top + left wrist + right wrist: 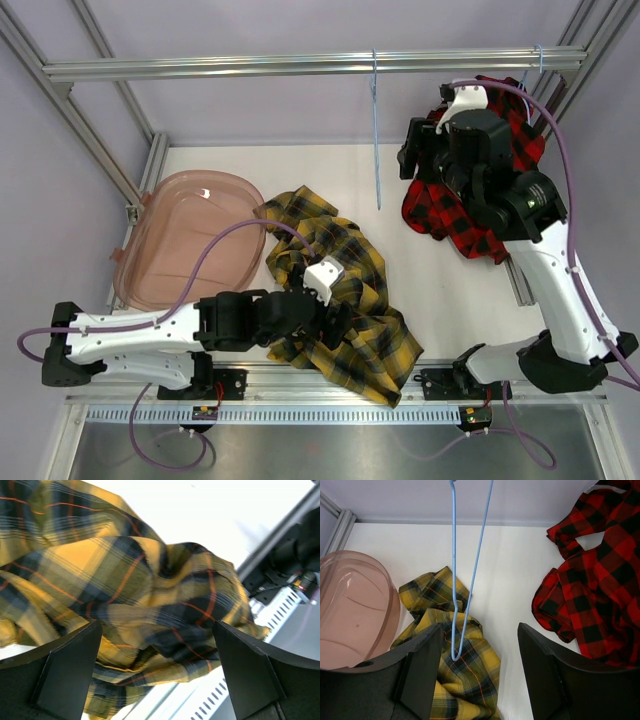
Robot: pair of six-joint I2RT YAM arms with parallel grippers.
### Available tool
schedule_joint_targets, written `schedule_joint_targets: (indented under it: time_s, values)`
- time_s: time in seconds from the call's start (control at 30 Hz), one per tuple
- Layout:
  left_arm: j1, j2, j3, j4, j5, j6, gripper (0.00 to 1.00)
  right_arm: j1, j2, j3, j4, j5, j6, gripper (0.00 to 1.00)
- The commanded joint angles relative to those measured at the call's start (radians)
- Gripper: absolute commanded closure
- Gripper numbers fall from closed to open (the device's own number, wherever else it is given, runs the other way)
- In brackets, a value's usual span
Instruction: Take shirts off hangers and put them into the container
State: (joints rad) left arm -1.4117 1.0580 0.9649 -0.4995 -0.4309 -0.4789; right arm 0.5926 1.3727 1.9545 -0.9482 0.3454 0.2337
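The yellow-and-black shirt (340, 290) lies crumpled on the table, off its hanger. My left gripper (328, 308) hovers open just above it; in the left wrist view the plaid cloth (125, 580) fills the space beyond the open left gripper (157, 675), and nothing is pinched. An empty light-blue hanger (376, 130) hangs from the rail. The red-and-black shirt (470, 215) droops at the right under a second hanger hook (539, 60). My right gripper (408, 160) is raised beside it, open and empty. In the right wrist view the hanger (465, 580) dangles ahead of the right gripper (481, 672). The container (190, 240) sits empty at the left.
An aluminium rail (300, 66) crosses the back, with slanted frame posts (70, 110) at the left and right. A metal base rail (330, 385) runs along the near edge. The right wrist view shows the container (350, 615), the yellow shirt (465, 680) and the red shirt (595, 595).
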Motion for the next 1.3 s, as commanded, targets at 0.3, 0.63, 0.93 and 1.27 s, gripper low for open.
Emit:
schedule_joint_targets:
  time_s: [0.3, 0.63, 0.93, 1.27]
  values:
    - [-0.086, 0.069, -0.006, 0.016, -0.095, -0.115, 0.01, -0.01, -0.194, -0.135, 0.017, -0.016, -0.002, 0.3]
    - [-0.078, 0.155, 0.052, 0.041, -0.213, -0.055, 0.94, -0.008, -0.299, -0.192, -0.029, -0.023, -0.01, 0.3]
    - [-0.104, 0.047, 0.366, 0.406, -0.686, 0.771, 1.0, -0.01, -0.423, -0.238, -0.08, -0.036, -0.004, 0.29]
    - [-0.055, 0.206, 0.778, 1.406, -0.597, 2.064, 1.0, -0.01, -0.5, -0.287, -0.126, -0.109, -0.005, 0.29]
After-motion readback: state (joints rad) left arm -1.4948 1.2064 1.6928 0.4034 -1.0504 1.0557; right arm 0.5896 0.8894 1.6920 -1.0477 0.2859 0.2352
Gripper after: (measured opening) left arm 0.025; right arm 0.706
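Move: The yellow plaid shirt lies heaped under the left hand, its middle about 8 cm ahead, 4 cm to the right and some 6 cm below; the container is roughly 24 cm ahead and 34 cm to the left, about 8 cm below. From the right hand the yellow shirt's middle is about 12 cm back, 12 cm left and 28 cm below. The emptied blue hanger hangs about 8 cm ahead of the right hand and 6 cm left, at its height. The left fingers pinch the yellow shirt's top folds, shutting after the open hand has eased slightly back and dipped some 3.5 cm. Keeping that grip, the arm whips the cloth up by over 40 cm while reaching forward, then swings left to the container's side, the fingers tipping steeply up. The right hand, empty and open, retreats about 14 cm back and right from the hanger. ##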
